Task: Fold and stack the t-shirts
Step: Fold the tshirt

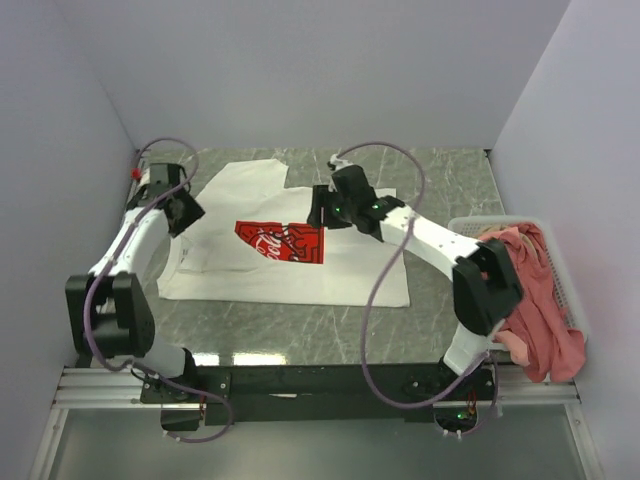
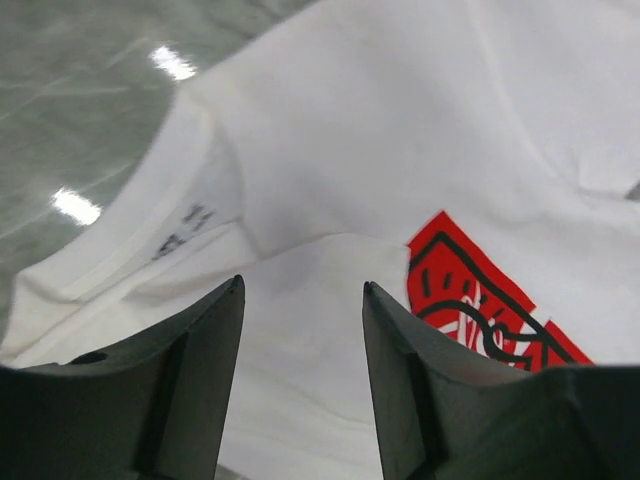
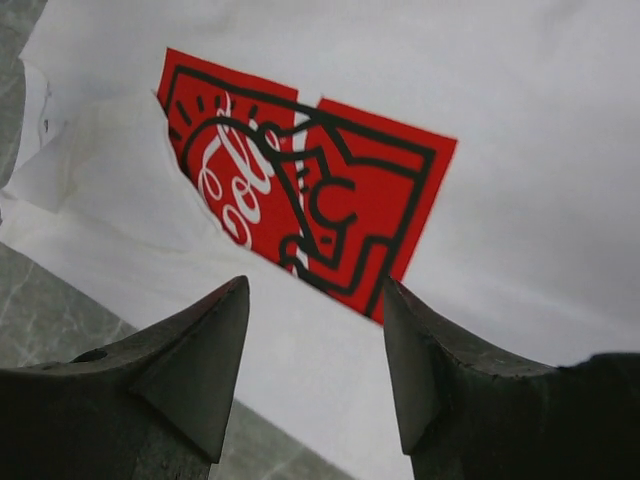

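A white t-shirt (image 1: 350,272) with a red rectangular print (image 1: 283,243) lies spread on the grey marbled table, its left part folded over so that it covers part of the print. My left gripper (image 1: 190,213) hovers over the shirt's left edge. In the left wrist view that gripper (image 2: 303,284) is open above the collar fold, with the print (image 2: 480,300) to its right. My right gripper (image 1: 320,210) hangs over the shirt's upper middle. In the right wrist view it (image 3: 315,284) is open above white cloth just below the print (image 3: 320,190). A salmon-pink t-shirt (image 1: 530,300) is heaped at the right.
A white slatted basket (image 1: 468,222) stands at the table's right edge, with the pink shirt draped in it and over its near rim. Grey walls close in the left, back and right sides. Bare table (image 1: 300,330) shows between the shirt and the arm bases.
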`<state>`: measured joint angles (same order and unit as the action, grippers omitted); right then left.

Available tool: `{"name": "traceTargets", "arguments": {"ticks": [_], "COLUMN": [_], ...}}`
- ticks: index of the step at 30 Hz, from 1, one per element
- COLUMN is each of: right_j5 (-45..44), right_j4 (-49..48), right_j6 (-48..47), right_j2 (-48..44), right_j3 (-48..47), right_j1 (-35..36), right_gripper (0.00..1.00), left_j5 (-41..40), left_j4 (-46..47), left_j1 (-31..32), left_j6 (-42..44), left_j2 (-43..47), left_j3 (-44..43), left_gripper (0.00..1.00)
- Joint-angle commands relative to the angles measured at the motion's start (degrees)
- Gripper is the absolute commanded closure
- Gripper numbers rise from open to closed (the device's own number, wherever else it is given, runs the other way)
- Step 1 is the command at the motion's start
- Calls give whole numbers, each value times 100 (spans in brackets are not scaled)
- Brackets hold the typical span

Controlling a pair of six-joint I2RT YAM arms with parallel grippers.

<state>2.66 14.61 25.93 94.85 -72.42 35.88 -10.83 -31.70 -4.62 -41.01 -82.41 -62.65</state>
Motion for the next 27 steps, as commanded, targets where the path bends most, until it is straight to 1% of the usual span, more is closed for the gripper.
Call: {"name": "traceTargets", "arguments": {"ticks": [1, 2, 3, 5, 7, 10, 14, 18, 27], "right_j5": [532, 613, 657, 797, 885, 1070, 1158, 1255, 1343], "right_j4": [-415, -372, -302, -231, -257, -301, -389, -442, -573], "right_j6": [-448, -484, -519, -537, -528, -484, -458, -414, -361], "right_j2": [665, 849, 1182, 1561, 1738, 2002, 2204, 2354, 2372], "right_j3": [-877, -1296, -1501, -1966, -2144, -2407, -2461, -2461, -2294], "right_j1": [16, 24, 33, 60, 69, 112, 174, 209, 262], "right_gripper": [38, 38, 39, 39, 39, 39, 40, 40, 40], "left_j5": [-112, -86, 36, 116, 29, -260, -455, -359, -429], "left_j4": [-107, -160, -204, -345, -546, -723, -697, -697, -679], "left_j1": [435, 584, 664, 726, 831, 910, 919, 919, 911], "left_j6": [848, 910, 963, 1104, 1209, 1254, 1289, 1359, 1386], "left_j2": [-711, -889, -1056, -1513, -1882, -2164, -2253, -2393, -2640], "left_j3": [-869, -993, -1116, -1433, -1731, -1899, -1786, -1706, -1610], "left_gripper": [44, 44, 44, 45, 47, 48, 47, 46, 45]}}
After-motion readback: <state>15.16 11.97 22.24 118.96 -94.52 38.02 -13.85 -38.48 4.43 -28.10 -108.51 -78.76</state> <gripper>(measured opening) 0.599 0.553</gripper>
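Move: The white folded edge, where it meets the red print's left corner, is about 5 cm ahead of my left hand, 6 cm to its right and 9 cm below. From that same hand, the print's middle lies roughly 18 cm right and 1 cm ahead, and the collar some 5 cm left and 3 cm back. My right hand has the print's middle about 9 cm to its left, 1 cm ahead and 12 cm below. Empty and open, my left hand swings forward and right, then sinks with a slight draw back, about 8 cm down in all, to come close over the folded edge beside the print. It tips down some 20 degrees, turning about as much clockwise. My right hand, open too, sweeps about 10 cm left and a little forward over the print, dipping late and turning slightly counter-clockwise. ##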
